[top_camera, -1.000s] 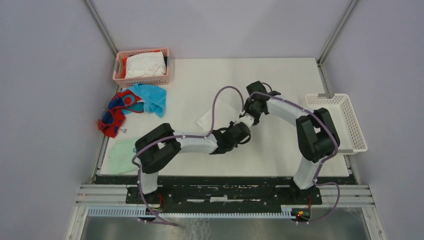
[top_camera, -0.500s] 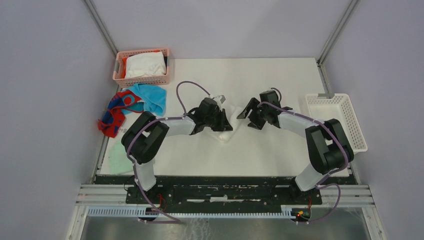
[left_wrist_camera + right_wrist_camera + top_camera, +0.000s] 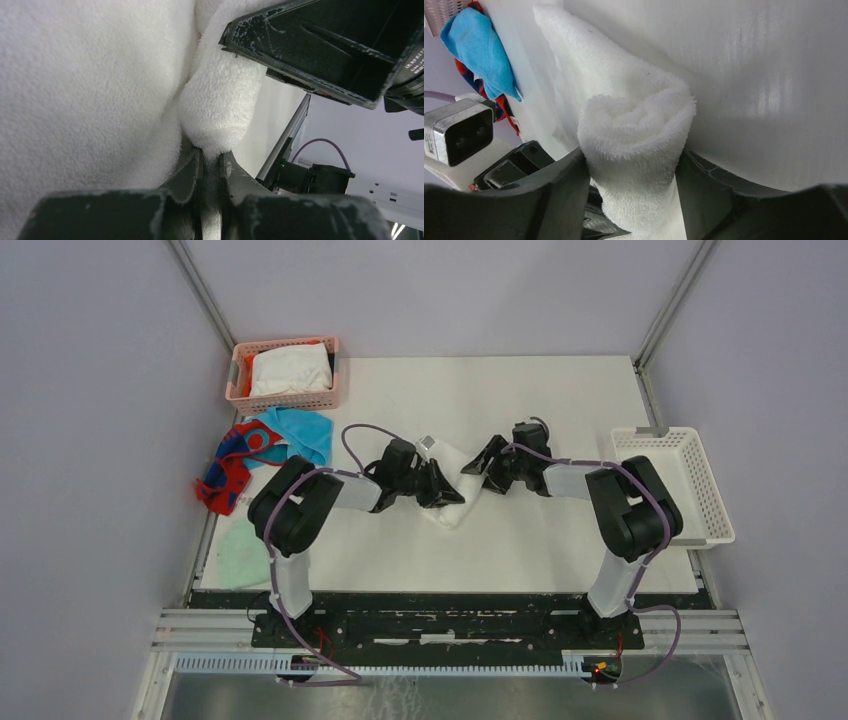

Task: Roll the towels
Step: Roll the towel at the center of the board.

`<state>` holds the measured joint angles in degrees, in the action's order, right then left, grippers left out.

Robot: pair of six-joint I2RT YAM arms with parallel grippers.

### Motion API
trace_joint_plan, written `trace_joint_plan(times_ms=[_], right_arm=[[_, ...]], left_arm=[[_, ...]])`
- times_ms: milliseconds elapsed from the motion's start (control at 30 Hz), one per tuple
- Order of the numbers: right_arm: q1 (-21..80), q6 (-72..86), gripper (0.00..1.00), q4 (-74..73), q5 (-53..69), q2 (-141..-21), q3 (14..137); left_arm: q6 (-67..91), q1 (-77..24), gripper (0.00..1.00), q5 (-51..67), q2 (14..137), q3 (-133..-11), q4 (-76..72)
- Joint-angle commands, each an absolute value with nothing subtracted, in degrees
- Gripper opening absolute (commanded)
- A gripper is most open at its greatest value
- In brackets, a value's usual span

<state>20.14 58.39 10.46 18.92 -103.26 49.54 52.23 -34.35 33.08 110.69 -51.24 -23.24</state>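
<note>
The white towel (image 3: 452,502) lies mid-table, partly rolled, between both grippers. My left gripper (image 3: 442,490) comes from the left and is shut on a thin fold of the white towel (image 3: 100,90), pinched at the fingertips (image 3: 211,152). My right gripper (image 3: 478,466) comes from the right, open, its two fingers either side of the rolled end (image 3: 636,135) without squeezing it. The turquoise-blue towel (image 3: 305,435) and the red towel with dark-blue blotches (image 3: 230,468) lie crumpled together at the table's left edge. The blue towel (image 3: 479,50) also shows in the right wrist view.
A pink basket (image 3: 238,390) at the back left holds white cloth (image 3: 290,368). A pale mint-green folded cloth (image 3: 243,550) lies at the near left. A white basket (image 3: 712,490) stands off the table's right edge. Metal frame posts rise at the back corners.
The left arm turned its wrist almost in place and holds its fold. The right gripper moved left onto the roll and its jaws widened. The flat towel is now bunched into a roll.
</note>
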Motion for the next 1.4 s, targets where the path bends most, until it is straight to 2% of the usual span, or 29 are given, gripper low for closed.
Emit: trace_joint_plan(times_ms=[0,233,300,433,700,800,900,1100,1367], right_arm=[[20.3,57.0,0.63,10.5,16.9,-106.2,50.6],[22.0,53.5,0.38,-5.0,9.2,-104.3,54.8],[22.8,52.8,0.33,-11.1,5.9,-103.6,57.0],[24.4,52.7,0.24,-20.6,0.1,-102.8,61.3],[26.8,52.6,0.20,-30.5,-4.5,-103.8,67.7],[27.4,52.8,0.18,-32.6,-5.6,-104.1,69.1],[27.6,53.1,0.16,-34.4,-5.9,-104.7,70.3],[27.7,53.8,0.15,-37.0,-6.6,-105.5,71.4],[27.7,54.3,0.15,-37.7,-5.2,-106.5,72.0]], left_arm=[[54.8,-34.4,0.13,32.8,112.6,-48.5,-17.0],[51.4,-34.5,0.27,27.8,107.2,-47.0,-10.5],[49.9,-34.8,0.34,25.6,105.0,-46.6,-7.8],[47.4,-35.6,0.39,20.8,100.5,-44.5,-3.1],[41.5,-39.9,0.51,6.7,89.4,-45.5,9.8],[38.7,-45.2,0.59,-3.2,85.5,-49.3,14.4],[35.2,-51.5,0.63,-13.6,84.1,-53.5,16.2],[26.9,-61.6,0.68,-28.7,88.2,-60.2,14.2],[13.3,-70.7,0.71,-42.1,99.7,-65.1,4.9]])
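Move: The right hand has its fingers spread around the far end of the towel roll, which lies roughly 1 cm ahead of its hand point and 1 cm below. The left hand's pinch sits about 5 cm left of the right hand and 6 cm back, and the flat part of the towel some 8 cm to its left, level with it. From the left hand, the roll's near end is about 6 cm back, 2 cm left; the flat part 6 cm ahead, 4 cm left, 3 cm below. The right hand sinks about 1 cm and closes on the far end of the towel roll, then keeps that pinch as it draws back and to the right, about 3.5 cm each way, its fingers tilting some 35 degrees to point more steeply down. Meanwhile the left hand opens and lets go, backs out leftward and back by about 6 cm each, then swings right again and up some 7 cm while its wrist turns from sideways to pointing down, ending wide open above the near end of the roll. ##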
